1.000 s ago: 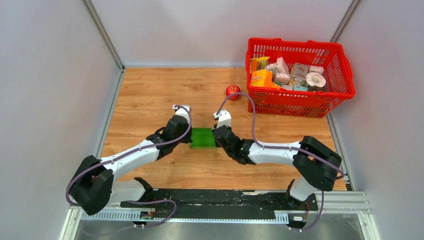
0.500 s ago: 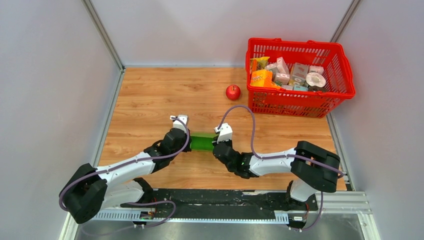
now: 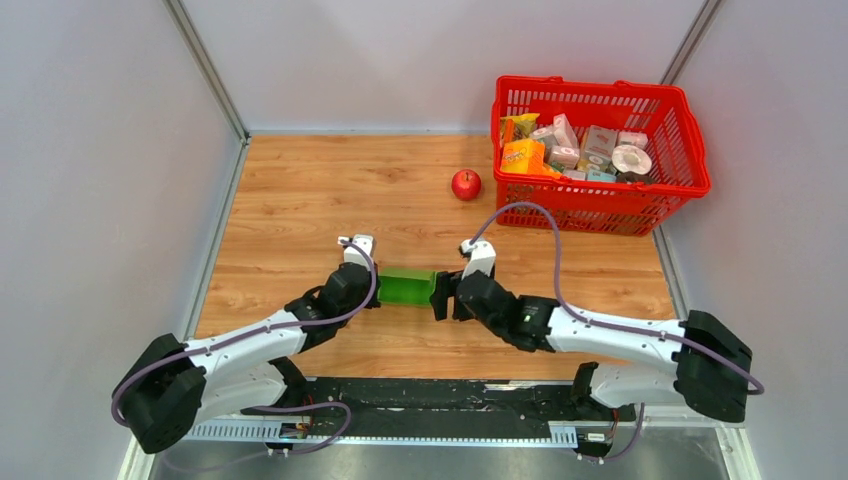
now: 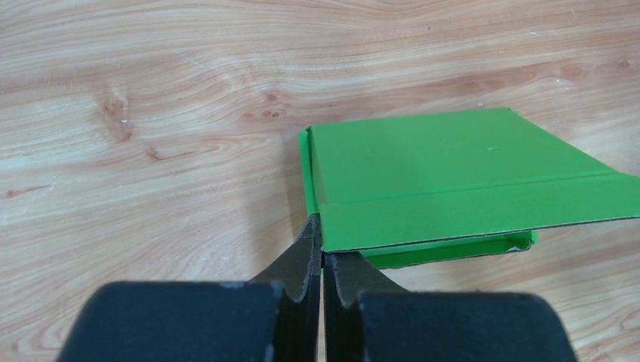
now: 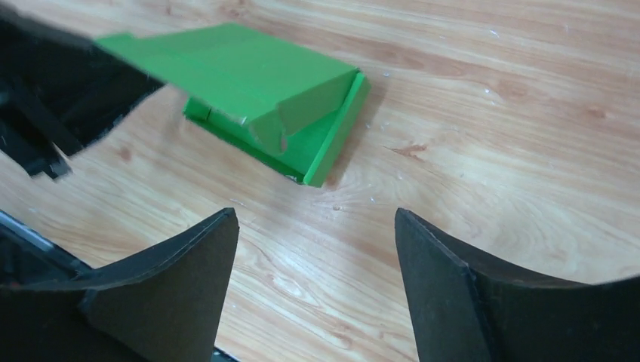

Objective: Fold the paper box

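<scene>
The bright green paper box [image 3: 405, 287] lies partly folded on the wooden table, between the two arms. My left gripper [image 3: 378, 290] is shut on the near left corner of its raised top panel [image 4: 438, 166]; in the left wrist view the gripper [image 4: 322, 245] has both tips pressed together at that corner. My right gripper [image 3: 437, 295] stands open just right of the box and touches nothing. In the right wrist view that gripper [image 5: 313, 219] has only bare wood between its fingers, and the box [image 5: 249, 68] lies a short way ahead with its lid lifted toward the left gripper [image 5: 60, 83].
A red apple [image 3: 465, 184] sits on the table behind the box. A red plastic basket [image 3: 600, 205] with several small printed packages stands at the back right. Grey walls close in both sides of the table [image 3: 300, 190].
The right gripper has let go of the box, opened wide and drawn back to the right, its arm stretched out lower. The left gripper and box have shifted slightly toward the near edge.
</scene>
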Tool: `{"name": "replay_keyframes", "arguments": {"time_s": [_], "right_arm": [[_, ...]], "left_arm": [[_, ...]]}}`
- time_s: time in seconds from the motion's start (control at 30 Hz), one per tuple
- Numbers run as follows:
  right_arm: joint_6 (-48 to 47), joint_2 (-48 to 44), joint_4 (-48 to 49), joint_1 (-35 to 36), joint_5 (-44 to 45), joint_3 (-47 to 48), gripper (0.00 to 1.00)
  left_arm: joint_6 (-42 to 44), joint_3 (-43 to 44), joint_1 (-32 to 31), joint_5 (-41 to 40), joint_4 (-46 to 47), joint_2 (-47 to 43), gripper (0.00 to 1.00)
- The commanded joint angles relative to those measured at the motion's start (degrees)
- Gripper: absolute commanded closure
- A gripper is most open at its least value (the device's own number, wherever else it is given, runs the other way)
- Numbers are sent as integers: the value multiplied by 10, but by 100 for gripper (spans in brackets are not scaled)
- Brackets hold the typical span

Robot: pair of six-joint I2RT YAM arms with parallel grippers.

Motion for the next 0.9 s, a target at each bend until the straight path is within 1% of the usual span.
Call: {"name": "replay_keyframes", "arguments": {"time_s": [0.0,0.03,0.07,0.1,0.13,0.17,0.2,0.27,0.37,0.43,0.57,0.6,0.63,0.67,0.8,0.87], "right_arm": [[154,-32,-115,-81,-165,56,20],[181,-30,-133,-119,-190,67,20],[210,-27,-135,-135,-213,74,20],[258,-23,-132,-150,-260,81,20],[288,-12,-111,-174,-292,81,24],[309,-6,-93,-181,-310,79,25],[343,0,-74,-184,-326,79,29],[366,30,-50,-186,-334,89,29],[410,77,1,-186,-379,101,30],[446,108,41,-186,-417,100,33],[505,143,119,-187,-430,76,39],[514,149,141,-188,-431,73,44],[527,157,152,-188,-432,69,46],[530,170,161,-189,-434,68,49],[530,202,181,-197,-431,61,56],[529,213,196,-204,-442,52,61]], "left_arm": [[7,7,-13,-35,-23,-12,99],[8,9,-15,-40,-24,-11,99],[8,17,-18,-45,-27,-8,99],[8,21,-19,-50,-33,-5,99],[6,26,-22,-55,-46,-3,99],[2,34,-29,-70,-49,0,99],[-3,36,-34,-81,-67,2,99],[-16,39,-43,-104,-73,4,99],[-34,41,-52,-123,-81,4,99],[-40,47,-55,-136,-90,8,99],[-40,63,-64,-155,-111,18,99],[-42,64,-67,-157,-113,20,99],[-45,63,-68,-158,-112,22,99],[-47,61,-69,-157,-109,22,98],[-58,36,-70,-141,-95,7,94],[-62,28,-70,-139,-87,-1,91]]}}
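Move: The right hand, open and empty, goes for the side tab on the half-closed lid's right front corner, about 6 cm to its left, 2 cm ahead and nearly level in height. The green tray's middle lies 3 cm ahead, 10 cm left and some 7 cm below that hand; the lid's left front corner is 2 cm ahead and 16 cm left. The left hand already pinches that corner, the tab being about 10 cm to its right, level fore and aft. The right fingers come around the lid's right side tab, closing partway without a clear grip. That hand first lifts some 3 cm up and forward, then sweeps about 8 cm left and back down, its wrist rolling clockwise as seen from behind the hand and swinging the fingers to point left, some 65 degrees in all. The left hand keeps its pinch, edging about 1 cm left with a slight counter-clockwise turn. ##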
